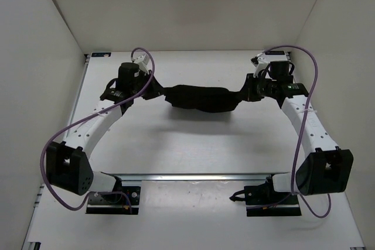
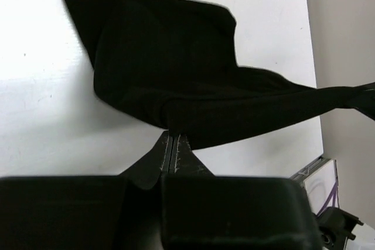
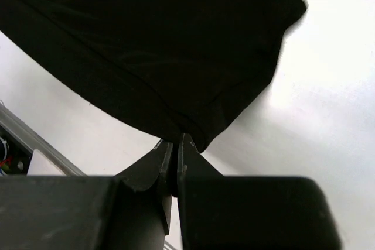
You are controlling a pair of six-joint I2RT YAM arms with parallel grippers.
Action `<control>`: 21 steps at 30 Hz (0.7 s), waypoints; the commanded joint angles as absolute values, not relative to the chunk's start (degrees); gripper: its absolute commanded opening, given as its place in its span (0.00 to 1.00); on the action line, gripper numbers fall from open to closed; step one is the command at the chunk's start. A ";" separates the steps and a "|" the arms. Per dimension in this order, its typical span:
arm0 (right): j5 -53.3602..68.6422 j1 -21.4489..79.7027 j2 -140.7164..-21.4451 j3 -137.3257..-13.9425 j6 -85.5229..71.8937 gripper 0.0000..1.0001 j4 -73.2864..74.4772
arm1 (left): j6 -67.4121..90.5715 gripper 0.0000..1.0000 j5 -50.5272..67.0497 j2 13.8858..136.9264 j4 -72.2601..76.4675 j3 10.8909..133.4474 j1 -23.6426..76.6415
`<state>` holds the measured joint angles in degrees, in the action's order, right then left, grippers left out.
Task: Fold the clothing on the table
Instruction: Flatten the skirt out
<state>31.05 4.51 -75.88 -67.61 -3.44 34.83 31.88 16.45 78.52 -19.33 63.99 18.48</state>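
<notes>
The black clothing hangs stretched between my two grippers above the white table, sagging in the middle with its shadow below. My left gripper is shut on the garment's left end. In the left wrist view the jaws meet on the fabric's edge at the left gripper, and the clothing spreads away from them. My right gripper is shut on the right end. The right wrist view shows the right gripper pinching a corner of the clothing.
White panels wall the table on the left, back and right. A metal rail runs across the near edge between the two arm bases. Purple cables loop beside each arm.
</notes>
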 commanded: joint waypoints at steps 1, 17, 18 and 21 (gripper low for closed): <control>27.33 2.90 -79.34 -72.92 -2.47 0.00 30.16 | 29.00 0.00 11.33 79.78 -15.92 65.91 15.47; 21.45 6.33 -87.83 -104.02 3.34 0.00 32.18 | 23.91 0.00 9.58 92.93 -19.96 104.09 14.32; 21.10 6.59 -84.84 -101.19 3.34 0.00 30.25 | 23.99 0.00 8.97 90.38 -19.08 99.63 14.85; 22.32 6.07 -76.50 -84.25 2.11 0.00 28.48 | 22.59 0.00 8.36 83.09 -18.46 87.04 16.95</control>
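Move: The black skirt is already stretched between both closed grippers, which pinch its two ends. Its middle lies some 14 cm to the left hand's right, nearly level with it fore and aft and about 5 cm below. From the right hand the skirt's middle is roughly 14 cm to the left, also about 5 cm below. The bare tabletop under that middle is some 20 cm below both hands. Both arms together fling the skirt out over the table, keeping their pinch on its ends and their spacing: the hands first shoot about 15 cm forward, climbing faster and faster as they go. They then sweep on up to some 18 cm above where they began while curling back 6 or 7 cm towards the bases, the wrists tipping the fingertips up by 25 to 30 degrees, and just begin to sink again at the end. ##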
